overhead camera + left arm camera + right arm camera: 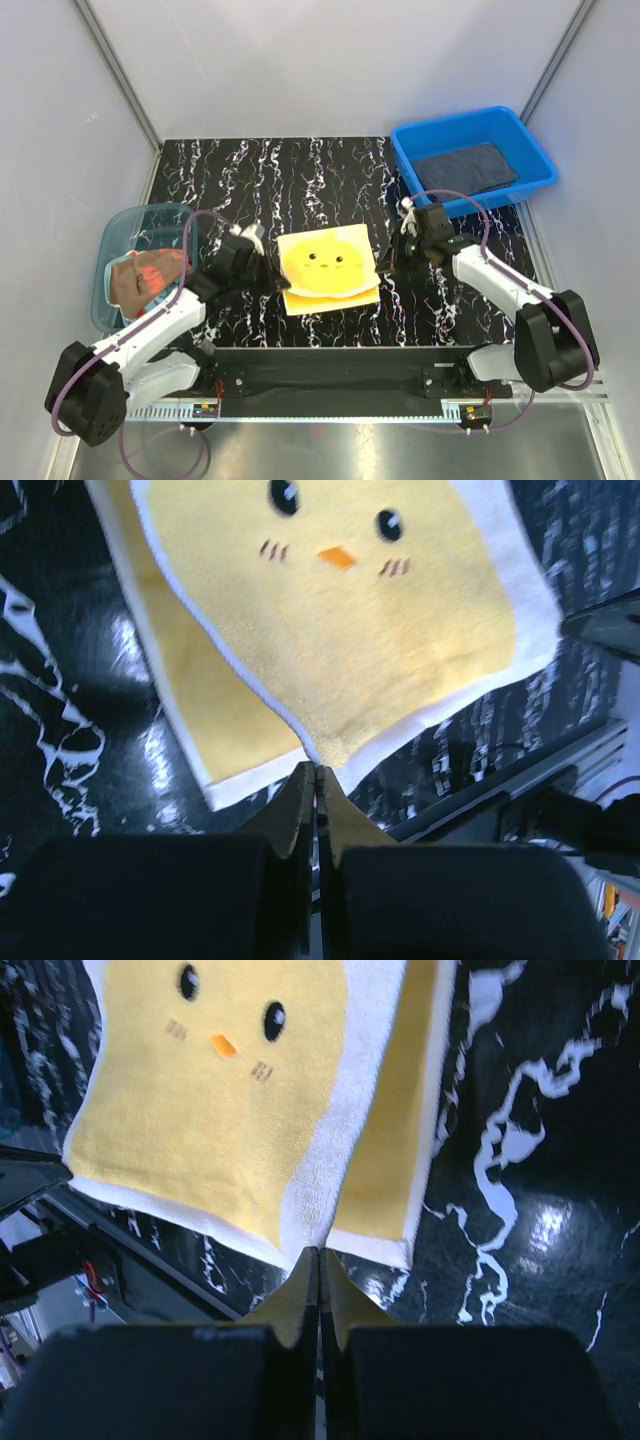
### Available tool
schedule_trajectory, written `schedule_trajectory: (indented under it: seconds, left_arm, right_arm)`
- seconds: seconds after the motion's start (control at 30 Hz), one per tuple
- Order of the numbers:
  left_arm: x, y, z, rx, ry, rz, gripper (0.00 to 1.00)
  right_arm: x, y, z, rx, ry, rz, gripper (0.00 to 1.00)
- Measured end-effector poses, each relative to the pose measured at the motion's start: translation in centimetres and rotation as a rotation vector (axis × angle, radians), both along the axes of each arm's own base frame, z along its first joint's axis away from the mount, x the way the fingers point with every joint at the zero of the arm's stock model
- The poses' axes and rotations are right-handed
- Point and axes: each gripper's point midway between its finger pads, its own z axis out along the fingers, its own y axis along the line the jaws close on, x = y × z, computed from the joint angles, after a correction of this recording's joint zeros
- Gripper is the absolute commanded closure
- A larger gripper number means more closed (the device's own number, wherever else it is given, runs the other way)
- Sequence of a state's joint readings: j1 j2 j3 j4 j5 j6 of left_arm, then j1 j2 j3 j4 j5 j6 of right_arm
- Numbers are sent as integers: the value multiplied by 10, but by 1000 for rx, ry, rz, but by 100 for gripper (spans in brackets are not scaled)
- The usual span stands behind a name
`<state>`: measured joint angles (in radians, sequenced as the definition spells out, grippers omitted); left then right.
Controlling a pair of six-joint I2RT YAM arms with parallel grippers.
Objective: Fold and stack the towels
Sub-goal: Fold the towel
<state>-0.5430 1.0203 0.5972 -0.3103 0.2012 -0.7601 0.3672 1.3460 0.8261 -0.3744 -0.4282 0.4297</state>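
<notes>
A pale yellow towel [328,265] with a chick face lies at the middle of the black marbled table, its upper layer folded over a lower one. My left gripper [283,283] is shut on the upper layer's near left corner; in the left wrist view the gripper [318,770] pinches the white border of the towel [350,620]. My right gripper [385,262] is shut on the near right corner; in the right wrist view the gripper [320,1252] meets the towel [220,1120] at its edge. A dark slate-blue towel [465,167] lies flat in the blue bin. Crumpled red and brownish towels [145,275] sit in the teal tub.
The blue plastic bin [410,150] stands at the back right, behind my right arm. The translucent teal tub [120,235] stands at the left edge beside my left arm. A metal rail [340,375] runs along the table's near edge.
</notes>
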Motion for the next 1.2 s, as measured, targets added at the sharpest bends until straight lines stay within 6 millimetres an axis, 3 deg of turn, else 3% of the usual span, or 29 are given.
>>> schedule_trajectory:
  seconds: [0.17,0.27,0.4,0.5,0.73,0.9,1.2]
  left_arm:
    - [-40,15,-72,52,168,-7,100]
    - [-54,16,-93,67,239,-23,100]
    - [-48,10,-93,46,224,-33,98]
    - [-48,9,-93,47,215,-43,83]
    - [-51,5,-81,41,211,-73,75]
    - [-44,1,-59,17,157,-79,75]
    - [-45,2,-66,27,177,-73,72]
  right_arm:
    - [-29,-14,-50,-60,123,-9,100]
    - [-40,-20,-73,-94,181,-15,100]
    - [-39,-21,-85,-104,192,-19,100]
    - [-35,-19,-86,-99,175,-24,100]
    - [-31,-24,-82,-116,173,-71,76]
    - [-25,-25,-61,-108,123,-103,70]
    - [-33,-15,-58,-125,112,-73,68]
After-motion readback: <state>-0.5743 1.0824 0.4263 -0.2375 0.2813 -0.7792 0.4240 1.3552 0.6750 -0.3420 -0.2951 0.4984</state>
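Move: Each hand already pinches a near corner of the yellow towel's raised top layer. The lower layer's near-left corner is the left hand's goal, about 6 cm back, 1 cm to its left and 10 cm below; the near-right corner lies about 6 cm back, 2 cm right and 9 cm below the right hand. The towel's middle is some 4 cm ahead and 10 cm right of the left hand; the blue bin is roughly 26 cm ahead and 24 cm right of the right hand. Down and back together, both hands quickly bring the pinched near edge of the top layer onto the lower layer's near edge, sinking about 9 cm with the wrists tipping down some 10 degrees. They pause low, then the fingers open partway, left first, letting go of the corners, and both hands lift about 3 cm above them. ##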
